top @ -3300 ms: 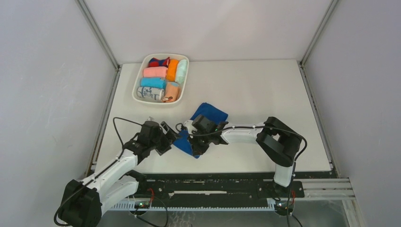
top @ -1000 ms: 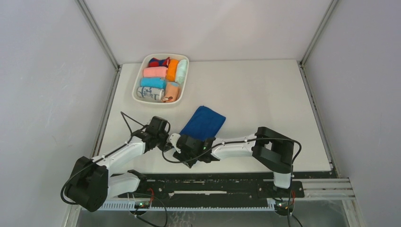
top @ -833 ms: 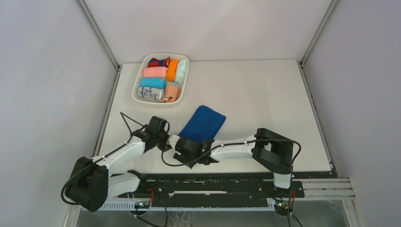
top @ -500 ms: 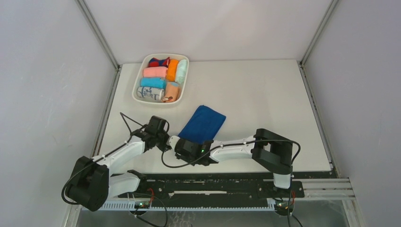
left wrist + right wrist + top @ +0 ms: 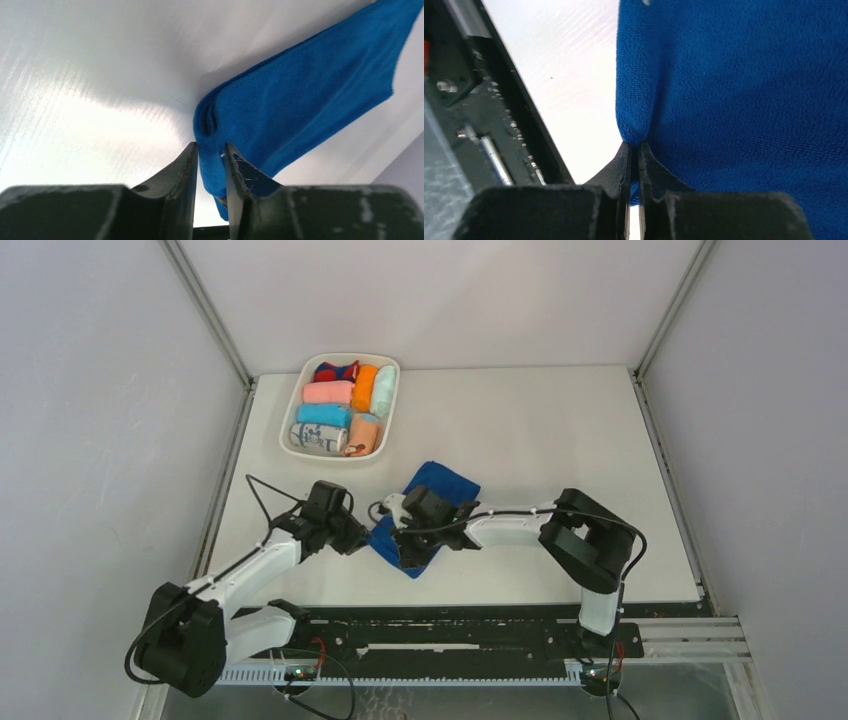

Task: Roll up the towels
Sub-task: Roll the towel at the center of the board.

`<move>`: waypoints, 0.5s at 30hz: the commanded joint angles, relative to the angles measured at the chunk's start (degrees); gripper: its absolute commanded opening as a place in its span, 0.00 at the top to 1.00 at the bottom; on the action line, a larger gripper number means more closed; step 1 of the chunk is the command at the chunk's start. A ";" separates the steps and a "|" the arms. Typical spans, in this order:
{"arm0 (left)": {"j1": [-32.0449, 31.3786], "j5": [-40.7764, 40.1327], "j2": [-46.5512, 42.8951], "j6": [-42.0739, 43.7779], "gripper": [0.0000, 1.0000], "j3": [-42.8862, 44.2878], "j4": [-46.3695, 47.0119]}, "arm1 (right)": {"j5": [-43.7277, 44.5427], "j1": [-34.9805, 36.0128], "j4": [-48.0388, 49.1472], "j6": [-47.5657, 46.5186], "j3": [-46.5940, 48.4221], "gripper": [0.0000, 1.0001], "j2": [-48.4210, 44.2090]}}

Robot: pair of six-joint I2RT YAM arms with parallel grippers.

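Note:
The royal-blue towel [image 5: 441, 483] lies slantwise on the white table, its near end doubled back over itself. My left gripper [image 5: 361, 538] is at the fold's left side. In the left wrist view its jaws stand a little apart, and the towel's thick folded edge [image 5: 300, 95] fills the gap at the left gripper's [image 5: 210, 146] tips. My right gripper [image 5: 406, 538] is over the fold's near edge. In the right wrist view the right gripper [image 5: 634, 144] pinches a pleat of the blue towel [image 5: 749, 100]. A small peach-orange towel [image 5: 365, 434] lies rolled in the tray.
A white tray [image 5: 291, 412] at the back left holds several rolled cloths in pink, light blue, orange, mint and white print. The black rail [image 5: 470, 640] runs along the table's near edge, close behind both grippers. Bare table spreads to the right.
The towel lay flat half a second ago. Both grippers have moved away from the rail, folding its near end back. The right gripper has closed on the cloth; the left jaws have parted slightly.

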 commanded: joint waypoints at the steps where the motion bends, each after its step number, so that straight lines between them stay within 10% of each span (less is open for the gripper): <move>1: 1.69 -1.56 -4.85 1.89 0.65 1.32 0.58 | -19.61 -5.65 9.66 8.80 -3.37 1.00 -1.82; 15: 2.33 3.40 -19.60 2.84 0.22 -10.16 6.14 | -40.56 -19.00 44.01 39.29 -13.95 1.00 10.32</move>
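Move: The right gripper, low and shut on the middle of the blue towel's near end, has the towel's middle about 9 cm ahead and 4 cm to its right, and the far end about 19 cm ahead and 11 cm to its right. The left corner of the near end is some 5 cm ahead and 7 cm left. From the part-open left gripper, that corner sits about 1 cm ahead, 2 cm right and 3 cm below. Keep the right gripper shut on the towel's near end and turn the wrist some 40 degrees, swinging the fingertips back toward the base and leftward, nearer level, while easing the hand about 2.5 cm forward and right toward the far end, with a small rise and dip. Meanwhile lift the left gripper about 3 cm away from the corner, opening it wide. ##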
